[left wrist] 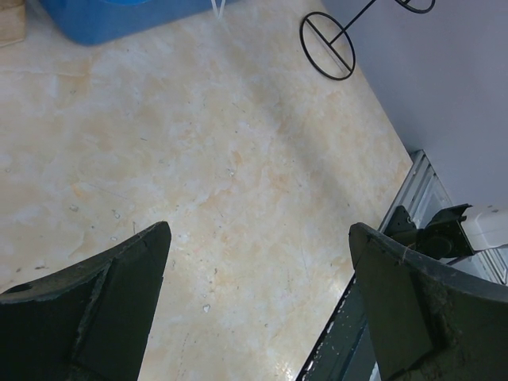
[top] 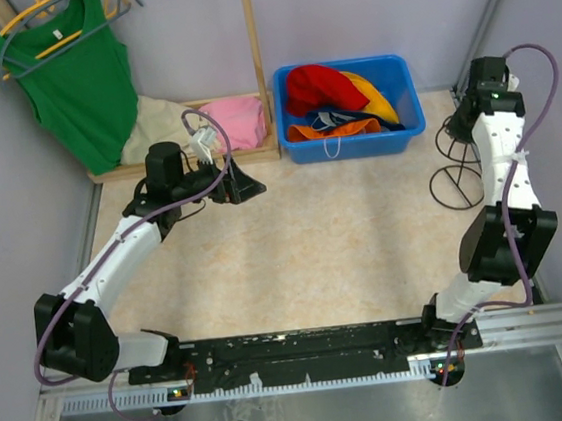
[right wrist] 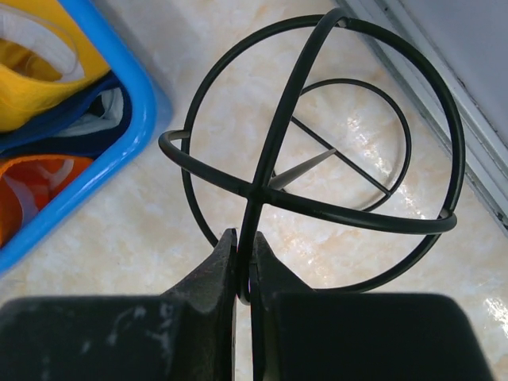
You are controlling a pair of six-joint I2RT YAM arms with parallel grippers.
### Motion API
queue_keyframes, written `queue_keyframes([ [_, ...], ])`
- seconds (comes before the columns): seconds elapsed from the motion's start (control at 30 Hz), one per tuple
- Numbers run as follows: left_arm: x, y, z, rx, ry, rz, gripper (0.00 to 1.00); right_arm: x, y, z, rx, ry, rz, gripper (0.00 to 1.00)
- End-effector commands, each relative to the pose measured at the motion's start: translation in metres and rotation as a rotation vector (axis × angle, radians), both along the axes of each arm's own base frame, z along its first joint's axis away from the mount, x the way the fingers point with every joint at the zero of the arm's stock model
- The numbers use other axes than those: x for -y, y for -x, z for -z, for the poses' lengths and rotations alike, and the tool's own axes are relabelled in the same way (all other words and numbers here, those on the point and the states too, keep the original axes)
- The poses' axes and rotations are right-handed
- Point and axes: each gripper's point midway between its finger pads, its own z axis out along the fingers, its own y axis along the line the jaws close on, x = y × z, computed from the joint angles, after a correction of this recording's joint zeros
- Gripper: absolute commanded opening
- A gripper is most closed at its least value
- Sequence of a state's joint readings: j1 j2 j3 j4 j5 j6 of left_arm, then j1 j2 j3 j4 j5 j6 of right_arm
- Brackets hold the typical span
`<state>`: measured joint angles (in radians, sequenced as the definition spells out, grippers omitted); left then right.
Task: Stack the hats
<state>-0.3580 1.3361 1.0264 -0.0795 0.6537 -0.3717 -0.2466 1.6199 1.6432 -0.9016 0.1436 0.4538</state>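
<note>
Several hats lie piled in a blue bin [top: 355,144] at the back of the table: a red one [top: 318,86], a yellow-orange one [top: 374,95], a navy one [top: 337,119] and a bright orange one [top: 328,130]. The right wrist view shows the yellow [right wrist: 32,87], navy [right wrist: 71,135] and orange [right wrist: 32,190] cloth inside the bin's rim [right wrist: 119,71]. My right gripper [right wrist: 244,238] is shut on a wire of the black wire hat stand [right wrist: 255,193], which stands right of the bin [top: 454,167]. My left gripper [left wrist: 259,228] hangs open and empty over the bare tabletop, left of the bin [top: 243,184].
A green tank top on a hanger [top: 76,76] hangs at the back left. Beige [top: 156,123] and pink [top: 236,120] folded clothes lie below it on a wooden frame [top: 257,62]. The arms' mounting rail [top: 306,354] runs along the near edge.
</note>
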Motion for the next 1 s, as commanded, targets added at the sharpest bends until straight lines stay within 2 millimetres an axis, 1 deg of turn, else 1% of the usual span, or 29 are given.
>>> queue_keyframes([
  [0.0,-0.002,-0.001,-0.011,0.054,-0.01,0.0,0.99,-0.034,0.004,-0.017,0.047,0.02,-0.085,0.0],
  [0.07,-0.004,-0.001,-0.009,0.056,-0.022,-0.007,0.99,-0.052,0.006,-0.015,0.068,0.006,-0.122,0.0],
  [0.13,-0.006,0.0,-0.009,0.063,-0.032,-0.013,0.99,-0.078,0.007,-0.018,0.104,-0.013,-0.178,0.0],
  [0.27,-0.012,-0.001,-0.008,0.072,-0.06,-0.036,0.99,-0.124,0.012,-0.032,0.204,-0.069,-0.288,0.0],
  [0.37,-0.023,-0.007,-0.004,0.074,-0.103,-0.097,0.99,-0.155,0.021,-0.039,0.219,-0.102,-0.355,0.0],
  [0.4,-0.029,-0.009,-0.004,0.072,-0.115,-0.124,0.99,-0.166,0.025,-0.04,0.219,-0.106,-0.382,0.0],
  [0.53,-0.061,-0.025,0.008,0.001,-0.153,-0.268,0.99,-0.235,0.044,-0.046,0.252,-0.157,-0.531,0.0],
  [0.6,-0.078,-0.032,0.015,-0.05,-0.144,-0.314,0.99,-0.267,0.055,-0.048,0.256,-0.186,-0.582,0.0],
  [0.63,-0.089,-0.036,0.018,-0.076,-0.135,-0.342,0.99,-0.281,0.06,-0.049,0.257,-0.199,-0.606,0.0],
  [0.73,-0.106,-0.043,0.027,-0.119,-0.136,-0.386,0.99,-0.318,0.077,-0.05,0.244,-0.219,-0.663,0.0],
  [0.8,-0.114,-0.048,0.029,-0.128,-0.142,-0.402,0.99,-0.337,0.09,-0.041,0.204,-0.203,-0.704,0.0],
  [0.9,-0.116,-0.052,0.029,-0.136,-0.148,-0.406,0.99,-0.357,0.11,-0.029,0.153,-0.167,-0.748,0.0],
  [0.97,-0.115,-0.052,0.027,-0.137,-0.141,-0.397,0.99,-0.366,0.122,-0.022,0.124,-0.159,-0.764,0.0],
])
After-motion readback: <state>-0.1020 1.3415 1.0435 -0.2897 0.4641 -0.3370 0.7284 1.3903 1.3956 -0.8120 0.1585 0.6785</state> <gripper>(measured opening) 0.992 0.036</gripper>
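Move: The right hand already holds the black wire hat stand by its top, the stand's middle some 11 cm below and 3 cm ahead of the fingers. The clear table middle lies about 37 cm to its left, 14 cm back and 22 cm down. The blue bin of hats is roughly 19 cm ahead and 24 cm left, 16 cm lower. From the left hand that clear spot is about 15 cm right, 6 cm back and 23 cm below. Fingers still shut on the stand's top wire, the right hand sweeps the stand about 35 cm left and, increasingly, some 12 cm back, at nearly constant height, past the front of the blue bin to the open table middle, turning about 45 degrees counter-clockwise. The left hand, empty and open, clears out some 12 cm left and a bit forward, sinking slightly and turning counter-clockwise. ##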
